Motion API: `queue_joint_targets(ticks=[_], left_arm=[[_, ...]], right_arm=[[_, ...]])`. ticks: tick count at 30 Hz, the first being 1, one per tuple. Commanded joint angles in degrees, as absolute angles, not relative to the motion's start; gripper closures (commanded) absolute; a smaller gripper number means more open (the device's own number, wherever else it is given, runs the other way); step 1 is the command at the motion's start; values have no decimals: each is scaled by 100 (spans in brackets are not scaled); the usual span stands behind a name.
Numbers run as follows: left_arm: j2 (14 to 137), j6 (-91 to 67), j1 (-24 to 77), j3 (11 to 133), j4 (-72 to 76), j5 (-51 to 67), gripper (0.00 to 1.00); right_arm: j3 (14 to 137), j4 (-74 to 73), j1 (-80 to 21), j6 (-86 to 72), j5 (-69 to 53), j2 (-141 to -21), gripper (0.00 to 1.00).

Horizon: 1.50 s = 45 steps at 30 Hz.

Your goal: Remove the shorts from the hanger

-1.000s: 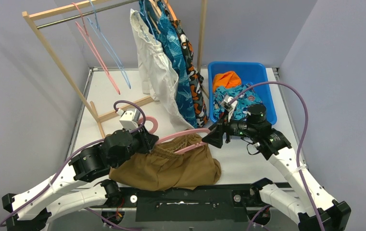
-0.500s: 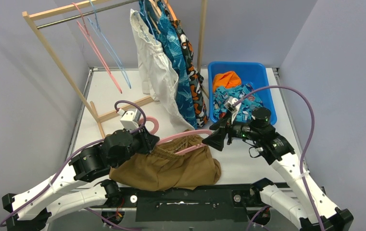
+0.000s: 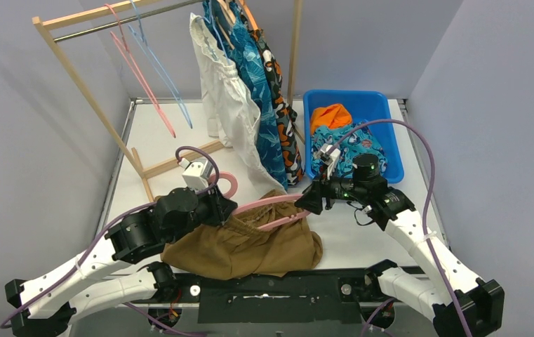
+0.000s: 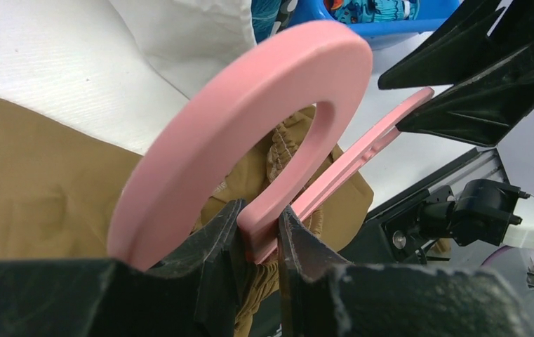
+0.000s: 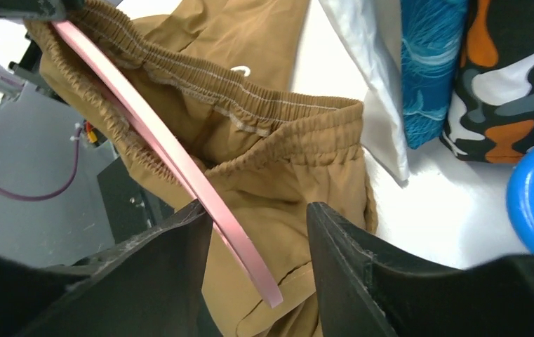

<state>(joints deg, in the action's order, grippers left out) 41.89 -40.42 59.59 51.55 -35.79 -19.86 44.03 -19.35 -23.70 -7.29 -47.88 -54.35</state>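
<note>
The brown shorts [image 3: 250,246] lie bunched at the table's near edge, their waistband still threaded on the pink hanger [image 3: 271,203]. My left gripper [image 3: 226,206] is shut on the hanger's neck [image 4: 260,232], just below its hook [image 4: 250,126], with the brown shorts [image 4: 39,189] underneath. My right gripper [image 3: 311,199] is at the hanger's right end. Its jaws stand open around the hanger's thin arm [image 5: 179,161], which rests against one of the fingers [image 5: 172,246]. The brown shorts' waistband [image 5: 285,140] lies beyond that gripper [image 5: 257,221].
A wooden rack [image 3: 88,98] at the back holds white shorts [image 3: 225,98], blue patterned shorts [image 3: 260,91] and camouflage shorts [image 3: 281,105], plus two empty hangers [image 3: 148,70]. A blue bin [image 3: 386,112] at the right holds orange shorts [image 3: 330,116] and teal shorts [image 3: 351,151].
My right gripper has moved down over the hanger's right end and its jaws have narrowed. My left arm has shifted slightly right with the hanger.
</note>
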Motion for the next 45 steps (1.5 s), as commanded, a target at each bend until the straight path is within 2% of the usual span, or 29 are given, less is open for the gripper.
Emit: queue_joint_targets(ticks=[1,3,8,11,13,17,22,34,45], left_arm=[[3983,-4068,5977,5286,-3298,-2138,100],[3900,-4107,5977,5253,-3408,-2249,100],[3700,-4156,5977,5134,-3482,-2389,98],[3623,-4205,5977,5059,-3601,-2550,83],[3615,-4256,5977,5015,-3737,-2663,71],[3568,-4386,5978,4854,-3918,-2856,56],[3355,-4503,5977,4593,-3874,-2926,44],[3329,-5085,5969,4194,-4158,-3412,36],[3741,-5335,5964,4075,-4043,-3484,35]], right_arm=[[4717,-1711,-2364,-594,-5375,-5406,56],[4696,-1663,-2361,-594,-5571,-5392,72],[4717,-1619,-2349,-604,-6033,-5397,92],[4767,-1723,-2310,-589,-5749,-5386,100],[4749,-1731,-2258,-617,-5673,-5347,100],[4710,-1698,-2223,-697,-5831,-5276,100],[4767,-1874,-2193,-698,-5768,-5161,100],[5398,-1991,-2177,-1016,-5469,-4674,100],[5969,-2294,-2175,-1186,-4659,-4312,100]])
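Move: The pink hanger's free right end sits almost between the right hand's open fingers, roughly 2 cm back, 1 cm to its left and 1 cm up. The shorts' waistband is about 9 cm left of this hand, 3 cm back and 6 cm below; the white trousers' bottom is some 8 cm ahead, 7 cm left and 10 cm down. From the left hand, still pinching the hanger by its neck, the waistband's middle is about 9 cm right, 2 cm back and 6 cm below, the hanger's right end 19 cm right and 1 cm ahead, about level. The right hand draws back about 3 cm onto the hanger's free right end and shuts its fingers on it, then holds nearly in place before lifting the end to some 11 cm above where the hand began, the fingers tipping up a little. Meanwhile the left hand shifts left, opens to let go of the hanger's neck, then sinks about 8 cm while still drifting left, to 5 cm in all, over the left part of the shorts' waistband, turning some 15 degrees counter-clockwise and staying open. ##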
